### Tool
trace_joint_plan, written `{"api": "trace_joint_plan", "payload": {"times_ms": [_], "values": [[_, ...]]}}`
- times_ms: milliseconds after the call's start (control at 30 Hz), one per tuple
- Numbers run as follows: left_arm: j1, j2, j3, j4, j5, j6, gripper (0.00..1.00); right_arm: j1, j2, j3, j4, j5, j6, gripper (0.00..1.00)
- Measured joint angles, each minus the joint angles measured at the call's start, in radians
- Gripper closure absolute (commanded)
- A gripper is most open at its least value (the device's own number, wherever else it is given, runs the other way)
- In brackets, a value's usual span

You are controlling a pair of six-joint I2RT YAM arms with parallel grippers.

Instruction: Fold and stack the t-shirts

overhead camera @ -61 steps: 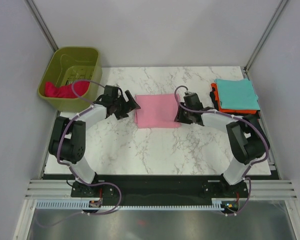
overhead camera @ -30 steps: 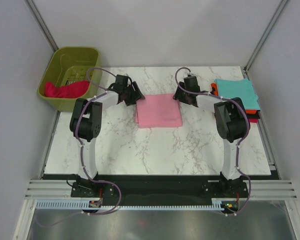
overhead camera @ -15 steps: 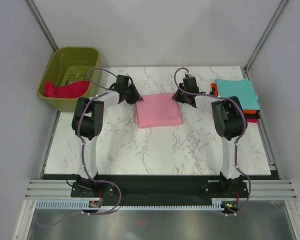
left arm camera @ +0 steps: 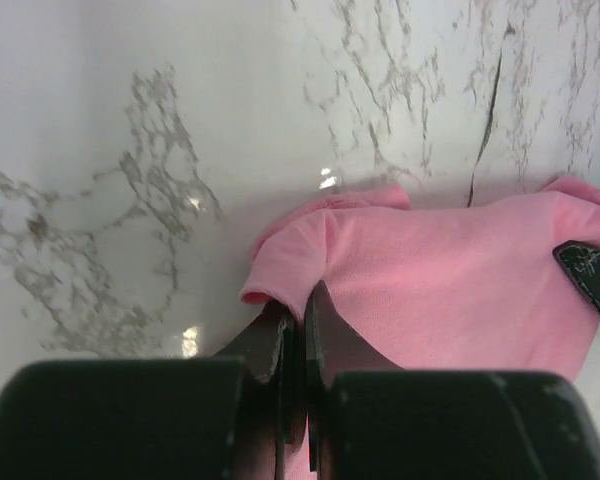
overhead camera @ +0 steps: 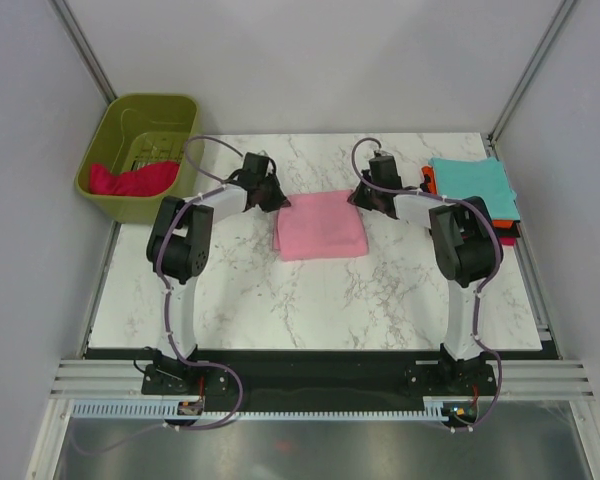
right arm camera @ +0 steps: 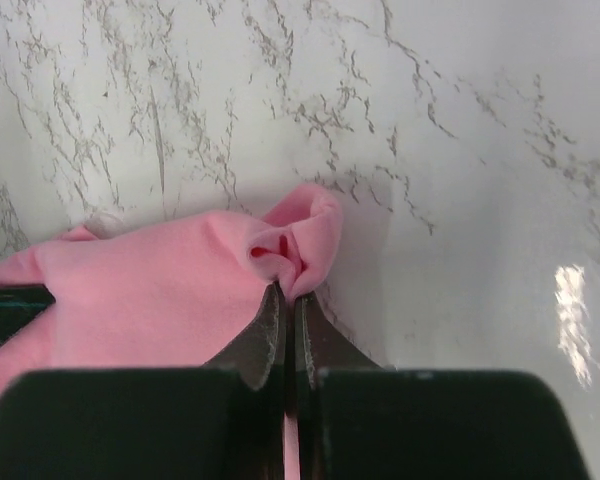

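A light pink t-shirt (overhead camera: 320, 226) lies folded into a rectangle at the middle of the marble table. My left gripper (overhead camera: 277, 197) is shut on its far left corner (left arm camera: 280, 280), the cloth pinched between the black fingers (left arm camera: 265, 345). My right gripper (overhead camera: 356, 194) is shut on the far right corner (right arm camera: 305, 240), which bunches up at the fingertips (right arm camera: 270, 330). A stack of folded t-shirts (overhead camera: 470, 190), teal on top with orange and black below, sits at the right edge. A crimson red t-shirt (overhead camera: 130, 178) lies crumpled in the basket.
An olive-green plastic basket (overhead camera: 108, 130) stands at the far left corner. Both arms reach forward over the table (overhead camera: 310, 300) with elbows raised. Grey walls enclose the table on three sides.
Both grippers moved in to the pink shirt's far corners and closed on them. The shirt has shifted slightly toward the near side.
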Motion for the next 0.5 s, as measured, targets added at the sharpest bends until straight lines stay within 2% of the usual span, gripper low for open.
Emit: {"api": "trace_joint_plan", "payload": {"times_ms": [300, 500], "values": [[-0.139, -0.127, -0.06, -0.033, -0.046, -0.002, 0.98, 0.0, -0.254, -0.151, -0.035, 0.124, -0.001, 1.0], [-0.268, -0.213, -0.102, 0.046, -0.058, -0.024, 0.98, -0.027, -0.481, -0.245, -0.063, 0.252, 0.014, 1.0]]}}
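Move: Both my hands already pinch the far corners of the folded pink shirt, and it goes to the stack of t-shirts. That stack's middle lies about 28 cm to the right of my right hand and 3 cm farther out, at about hand height; its near edge is some 18 cm to the right. From my left hand the stack is about 45 cm to the right and 3 cm ahead. The pink shirt's middle is 7 cm back from my right hand and 8 cm to its left, just below; from my left hand it is 7 cm back and 9 cm right. Keeping both pinches shut, I hoist the pink shirt by its far corners and swing it right, towards the stack. My right hand climbs about 12 cm, going some 7 cm right and a little back; my left goes about 11 cm right, with 8 cm each back and up. Both hands turn clockwise and tip their fingers upward, by roughly 10 degrees. ##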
